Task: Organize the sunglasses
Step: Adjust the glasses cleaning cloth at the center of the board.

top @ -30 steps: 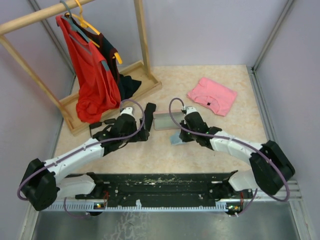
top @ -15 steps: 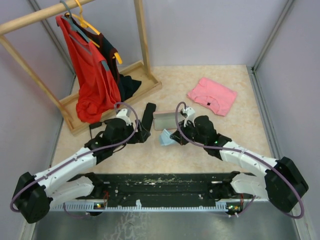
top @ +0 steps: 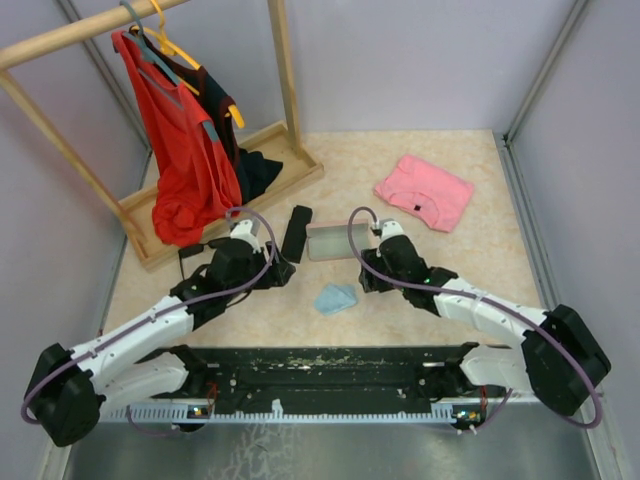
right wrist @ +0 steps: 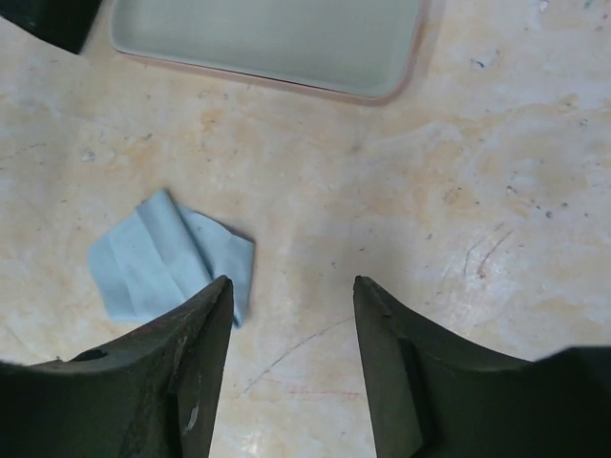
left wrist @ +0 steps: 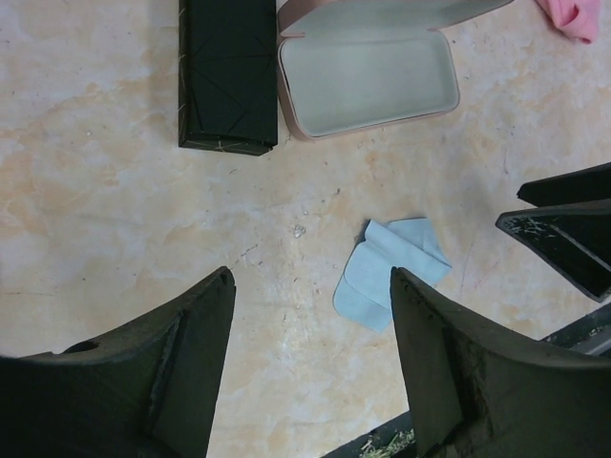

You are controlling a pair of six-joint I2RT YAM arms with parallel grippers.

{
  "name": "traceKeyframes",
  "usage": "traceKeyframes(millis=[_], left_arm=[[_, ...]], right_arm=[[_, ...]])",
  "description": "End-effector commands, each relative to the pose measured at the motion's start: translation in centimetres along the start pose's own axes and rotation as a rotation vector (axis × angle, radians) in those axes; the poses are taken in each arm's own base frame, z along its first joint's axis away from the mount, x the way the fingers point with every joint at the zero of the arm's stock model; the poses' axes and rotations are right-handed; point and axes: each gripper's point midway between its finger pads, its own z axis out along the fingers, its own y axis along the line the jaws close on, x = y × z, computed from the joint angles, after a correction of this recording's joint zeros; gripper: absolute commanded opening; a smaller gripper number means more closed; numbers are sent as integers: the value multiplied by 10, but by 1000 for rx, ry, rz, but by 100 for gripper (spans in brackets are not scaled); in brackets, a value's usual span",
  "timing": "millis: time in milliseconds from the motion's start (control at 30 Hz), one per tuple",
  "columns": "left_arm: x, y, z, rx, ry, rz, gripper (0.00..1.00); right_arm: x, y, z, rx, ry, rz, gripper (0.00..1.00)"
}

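No sunglasses show clearly in any view. A small dark thing lies by the rack base, half hidden behind my left arm; I cannot tell what it is. The pink case lies open and empty, also in the left wrist view and the right wrist view. The shut black case lies just to its left. My left gripper hangs open and empty over bare floor. My right gripper is open and empty too, beside a blue cloth.
The blue cloth lies crumpled between the two grippers. A wooden clothes rack with red and dark garments stands at the back left. A folded pink shirt lies at the back right. Walls close in on both sides.
My right gripper has opened and let go of the blue cloth, which now lies on the floor. My left gripper has narrowed a little and stayed near the black case.
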Motion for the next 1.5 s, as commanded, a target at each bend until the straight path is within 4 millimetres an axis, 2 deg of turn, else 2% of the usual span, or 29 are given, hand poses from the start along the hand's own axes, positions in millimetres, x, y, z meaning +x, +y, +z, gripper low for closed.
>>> traceKeyframes(millis=[0,133,200,267,400,567,700,800,1000,1233,1367,1467], left_arm=[[8,11,4,-46,26,-11,70],[10,25,-1,-124,20,-52,62],[5,39,-9,-186,-23,-83,57],[1,45,-18,-206,-68,-109,55],[-14,46,-35,-177,-159,-133,55],[-17,49,-43,-183,-182,-130,55],[-13,53,-44,-200,-171,-139,54],[-12,53,-44,-194,-174,-148,54],[-12,53,-44,-190,-174,-149,53],[-10,54,-44,-193,-167,-146,53],[-8,54,-44,-191,-165,-152,52],[-8,48,-42,-156,-160,-146,52]], right_arm=[[-40,42,-11,-155,-78,-106,48],[-25,87,-7,-205,-20,-300,41],[-15,99,1,-194,15,-351,40],[-7,109,11,-188,43,-375,37],[4,123,29,-182,83,-422,35],[11,132,42,-191,121,-457,37],[16,133,47,-185,148,-478,42],[28,128,55,-163,191,-503,43],[38,118,61,-102,234,-544,41],[45,112,61,-70,265,-557,22],[44,110,57,-56,252,-523,2],[38,111,52,-53,215,-456,0]])
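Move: The glasses cleaning cloth lies about 8 cm to the right hand's left, 3 cm back and 5 cm below. The open glasses case is some 11 cm ahead and 7 cm left of that hand; the black box is 12 cm ahead and 17 cm left. From the left hand, the cloth is roughly 12 cm right, 5 cm back and 11 cm below. Right hand swings 12 cm left, then down, shutting on the cloth's left edge; left shifts 6 cm left. ##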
